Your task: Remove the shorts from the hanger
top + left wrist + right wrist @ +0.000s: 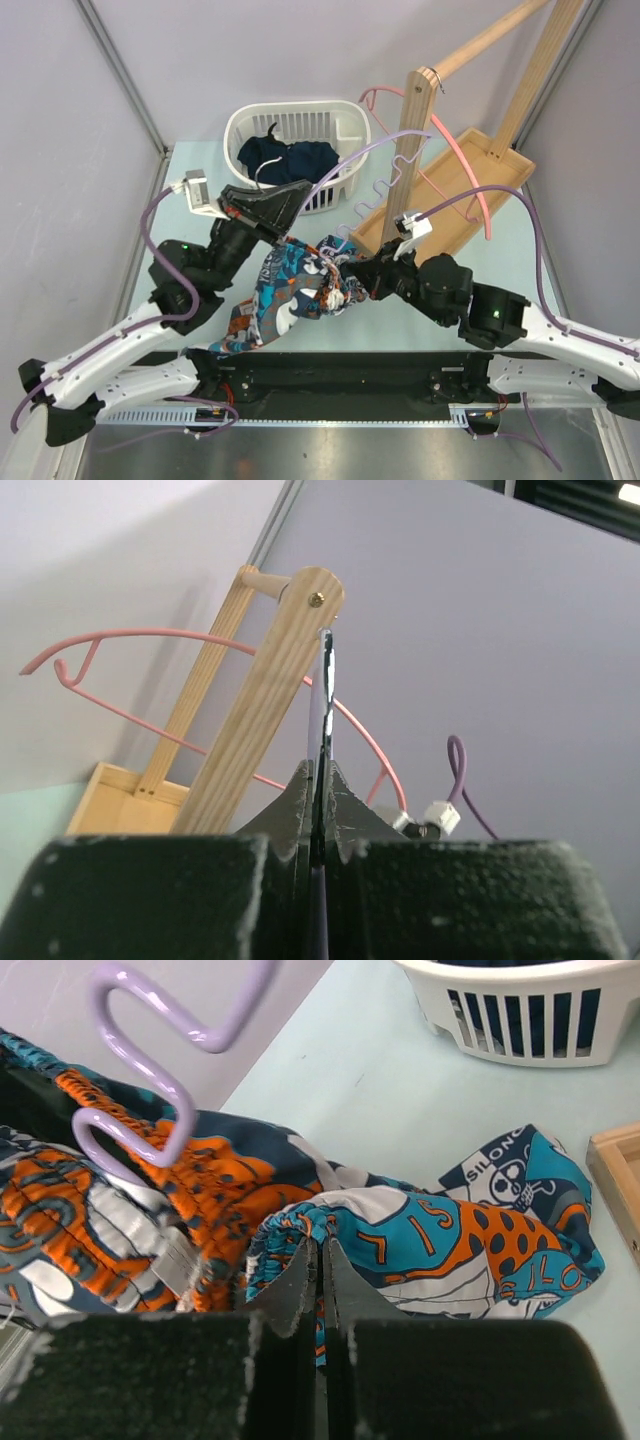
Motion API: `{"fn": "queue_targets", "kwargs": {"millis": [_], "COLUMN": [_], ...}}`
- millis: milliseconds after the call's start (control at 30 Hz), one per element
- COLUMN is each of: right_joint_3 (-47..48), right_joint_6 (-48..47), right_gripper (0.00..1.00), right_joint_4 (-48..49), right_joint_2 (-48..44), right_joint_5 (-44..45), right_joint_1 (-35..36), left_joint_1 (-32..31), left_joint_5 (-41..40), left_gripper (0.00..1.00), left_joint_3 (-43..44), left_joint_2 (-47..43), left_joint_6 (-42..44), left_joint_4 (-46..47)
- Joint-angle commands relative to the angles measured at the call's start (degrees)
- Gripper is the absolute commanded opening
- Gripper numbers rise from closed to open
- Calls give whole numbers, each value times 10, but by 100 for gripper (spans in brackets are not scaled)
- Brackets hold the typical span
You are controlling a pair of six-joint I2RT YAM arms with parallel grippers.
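Observation:
The colourful shorts [290, 295] hang bunched between the two arms above the table; they fill the right wrist view [470, 1235]. The lavender hanger [375, 175] arcs up from the left gripper toward the wooden post, and its wavy bar [150, 1080] shows just above the waistband. My left gripper [285, 200] is shut on the hanger's thin rod [318, 710]. My right gripper [372, 275] is shut on a fold of the shorts' waistband [320, 1230].
A white laundry basket [345, 130] with a dark navy garment [290, 155] stands at the back. A wooden rack with a post [415, 140] and tray base [460, 190] is at the right, holding a pink hanger [465, 160]. Grey walls close both sides.

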Motion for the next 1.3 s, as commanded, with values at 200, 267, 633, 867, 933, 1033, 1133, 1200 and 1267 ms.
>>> {"fn": "queue_targets", "kwargs": {"millis": [200, 267, 633, 867, 933, 1033, 1133, 1200, 1267], "right_joint_3": [-7, -7, -7, -7, -7, -7, -7, -6, -3], "right_joint_6": [-49, -49, -12, -27, -27, -26, -25, -27, -31], "right_gripper": [0, 0, 0, 0, 0, 0, 0, 0, 0], "right_joint_4": [114, 114, 17, 57, 70, 89, 118, 141, 184], "right_joint_2": [-20, -22, -74, -49, -32, -9, 8, 28, 55], "right_joint_5": [-87, -115, 69, 86, 76, 61, 50, 40, 41], "right_joint_1": [22, 25, 42, 24, 21, 18, 18, 18, 18], "left_joint_1": [3, 5, 6, 6, 6, 6, 6, 6, 6], "left_joint_5": [-9, 7, 106, 110, 105, 95, 68, 21, -7], "left_gripper": [1, 0, 0, 0, 0, 1, 0, 0, 0], "left_joint_3": [-49, -55, 6, 18, 24, 44, 50, 57, 58], "left_joint_2": [12, 12, 21, 27, 18, -9, -54, -81, -125], "left_joint_6": [-79, -51, 127, 13, -7, 7, 43, 65, 96], "left_joint_4": [287, 311, 259, 274, 249, 169, 68, -18, -73]}}
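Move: The left hand, high up, holds the hanger; the shorts, with one hanger end still in the waistband, lie about 25 cm below it, some 3 cm back and 2 cm right. From the right hand, which pinches them, the shorts' middle is about 8 cm left, 2 cm back and 6 cm lower. The laundry basket stands some 30 cm ahead of that hand and 12 cm left, 25 cm lower. Left draws the gripped hanger some 8 cm up and back from the shorts, right still pinching the waistband. ##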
